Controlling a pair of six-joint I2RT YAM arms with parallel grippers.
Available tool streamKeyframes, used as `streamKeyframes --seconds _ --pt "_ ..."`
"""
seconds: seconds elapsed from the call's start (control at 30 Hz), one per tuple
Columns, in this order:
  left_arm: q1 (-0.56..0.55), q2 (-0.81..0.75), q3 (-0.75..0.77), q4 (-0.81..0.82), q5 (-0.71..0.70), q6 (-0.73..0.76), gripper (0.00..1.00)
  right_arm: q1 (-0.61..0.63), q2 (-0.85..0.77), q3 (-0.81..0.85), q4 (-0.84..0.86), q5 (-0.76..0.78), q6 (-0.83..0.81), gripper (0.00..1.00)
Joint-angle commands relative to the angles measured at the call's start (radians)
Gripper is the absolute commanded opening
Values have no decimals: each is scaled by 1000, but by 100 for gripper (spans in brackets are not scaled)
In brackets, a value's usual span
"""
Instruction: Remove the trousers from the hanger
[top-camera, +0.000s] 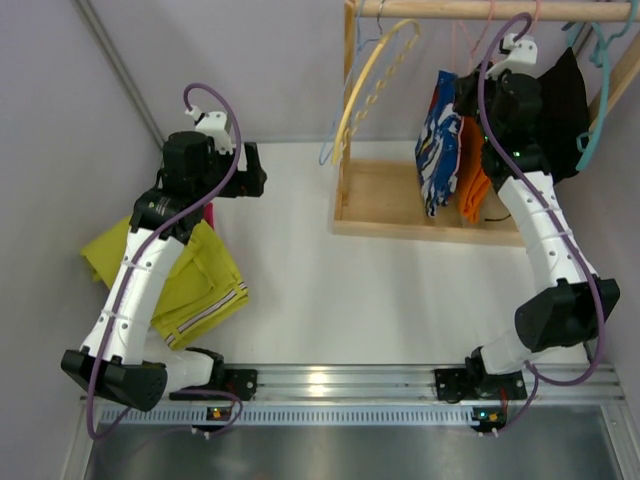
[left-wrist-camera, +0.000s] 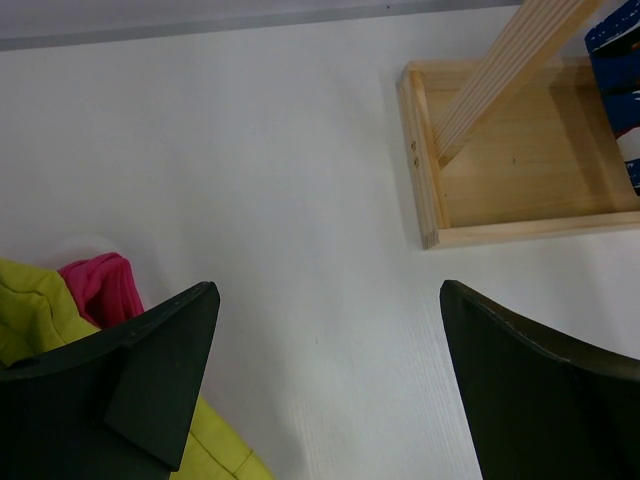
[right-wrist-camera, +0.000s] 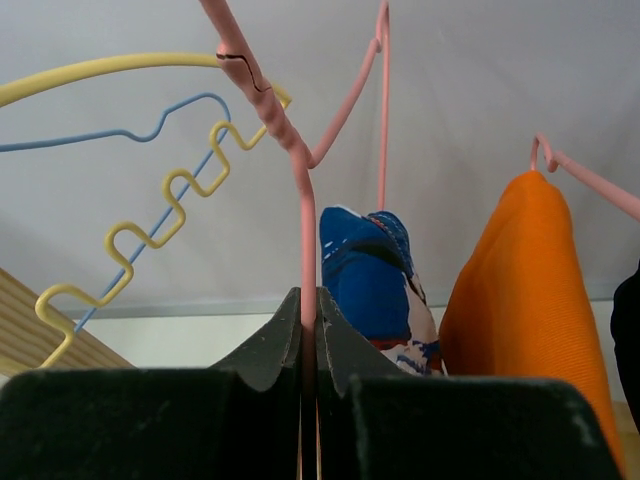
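Observation:
Blue patterned trousers hang on the wooden rack, also in the right wrist view. An orange garment hangs beside them on a pink hanger. My right gripper is up at the rack, shut on the thin wire of a pink hanger just in front of the blue trousers. I cannot tell whether this wire carries them. My left gripper is open and empty above the white table.
Yellow trousers and a pink garment lie on the table at the left. The rack's wooden base tray stands at the back right. An empty yellow hanger, a blue hanger, a black garment and a teal hanger hang on the rail.

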Motion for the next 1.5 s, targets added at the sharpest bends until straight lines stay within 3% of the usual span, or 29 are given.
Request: streamKeyframes --seconds 0.0,0.57,0.93,1.2,1.33,1.47 --pt "4 -2 31 54 19 1 98 8 -86 90 162 -18 23 0" --pt "4 -28 5 112 31 -27 98 2 -97 210 124 -57 118 0" --pt "4 -103 -85 214 66 33 98 4 -190 78 22 -99 193 0" --pt "4 -231 -251 373 145 91 98 4 -273 -32 -33 -140 251 0" --pt "-2 -300 -345 407 257 145 98 4 -316 -83 -55 -168 304 0" --pt "-41 -396 -491 442 271 258 97 4 -367 -132 -73 -179 362 0"
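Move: My right hand already pinches the near side of the pink hanger. The blue patterned trousers hang straight ahead of it, middle about 8 cm out and 12 cm below; the wooden rail runs some 11 cm above and 4 cm ahead. The orange cloth hangs about 6 cm ahead, 7 cm right and 14 cm below, the yellow hanger roughly 15 cm left and 5 cm ahead. From my left hand the trousers are about 31 cm right, 7 cm ahead, nearly level. Keeping my right-hand pinch on the pink hanger, I lift about 6 cm to take its hook off the rail, then draw it back some 9 cm from the rack, sinking to the starting height while the wrist rolls left side up. My open left hand rises slightly, then comes back about 5 cm and down, tipping its fingers up and turning them clockwise towards the trousers. ##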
